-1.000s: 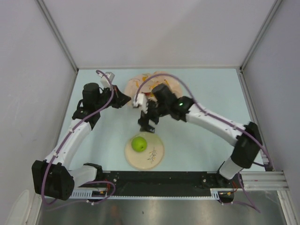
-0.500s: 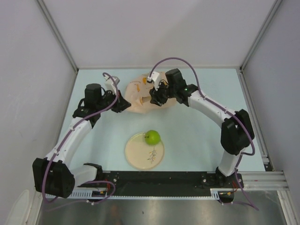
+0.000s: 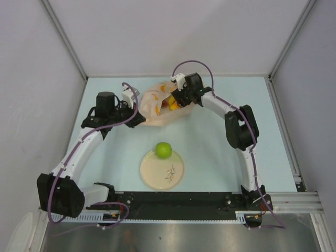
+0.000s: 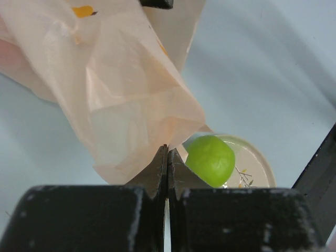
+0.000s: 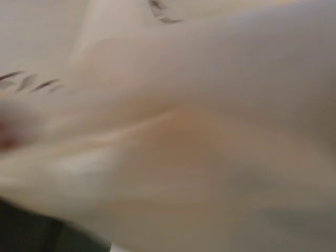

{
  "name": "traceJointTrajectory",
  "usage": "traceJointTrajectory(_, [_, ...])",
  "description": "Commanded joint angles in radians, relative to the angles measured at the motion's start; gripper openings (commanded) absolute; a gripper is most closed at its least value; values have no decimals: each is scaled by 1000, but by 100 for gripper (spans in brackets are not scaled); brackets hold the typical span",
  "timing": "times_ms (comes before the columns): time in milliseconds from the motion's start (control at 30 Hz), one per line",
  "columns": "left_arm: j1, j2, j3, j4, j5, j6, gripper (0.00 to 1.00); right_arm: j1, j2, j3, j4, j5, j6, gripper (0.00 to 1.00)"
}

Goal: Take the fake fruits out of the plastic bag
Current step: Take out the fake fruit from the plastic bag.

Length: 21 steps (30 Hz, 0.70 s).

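The peach-pink plastic bag [image 3: 156, 106] lies at the back of the table with its mouth towards the right arm. Yellow and orange fake fruits [image 3: 169, 104] show inside that mouth. My left gripper [image 3: 140, 120] is shut on the bag's near corner; in the left wrist view its jaws [image 4: 167, 155] pinch the film [image 4: 121, 94]. My right gripper [image 3: 172, 101] reaches into the bag's mouth, and its fingers are hidden by the film. The right wrist view shows only blurred peach film [image 5: 173, 136]. One green apple [image 3: 163, 150] [image 4: 211, 160] rests on the far rim of the plate.
The round beige plate [image 3: 168, 176] [image 4: 258, 163] with a small leaf print sits in front of the arm bases. Grey walls close in the table at the back and both sides.
My right arm swung from above the plate back to the bag and pushed into its mouth. The green apple shifted from the plate's middle to its far rim. The left grip on the bag held.
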State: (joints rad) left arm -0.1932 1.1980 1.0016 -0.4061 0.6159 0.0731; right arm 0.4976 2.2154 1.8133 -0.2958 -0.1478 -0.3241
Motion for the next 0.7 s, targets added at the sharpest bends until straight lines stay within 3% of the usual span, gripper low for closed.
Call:
traceJointTrajectory(0, [-14, 24, 26, -37, 62, 86, 0, -48, 53, 114, 6, 85, 51, 78])
traceJointTrajectory(300, [-77, 44, 2, -36, 73, 105, 0, -54, 199, 300, -85, -71, 224, 99])
traceJointTrajectory(667, [-164, 109, 19, 18, 84, 99, 0, -31, 351, 555, -149, -44, 319, 100])
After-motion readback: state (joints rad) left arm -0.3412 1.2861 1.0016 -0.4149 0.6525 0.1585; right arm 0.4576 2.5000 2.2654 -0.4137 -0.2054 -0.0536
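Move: Inside the bag's mouth, the yellow fruit lies about 3 cm left of the right hand, 2 cm back and roughly 4 cm below; a red fruit sits some 3 cm farther left of it. From the left hand, which already pinches the bag's rim, the yellow fruit is about 17 cm ahead, 13 cm right and 15 cm lower. The green apple lies about 4 cm back, 9 cm right and 16 cm below that left hand. Reaching about 5 cm deeper forward inside the bag, the right hand first swings 3 cm to its right, then sweeps some 6 cm left among the fruits, its fingers spreading from part open to fully open and its left side rolling up slightly. Meanwhile the left hand keeps the rim pinched and draws it about 5 cm right, also down and back towards the green apple, turning a little clockwise. ##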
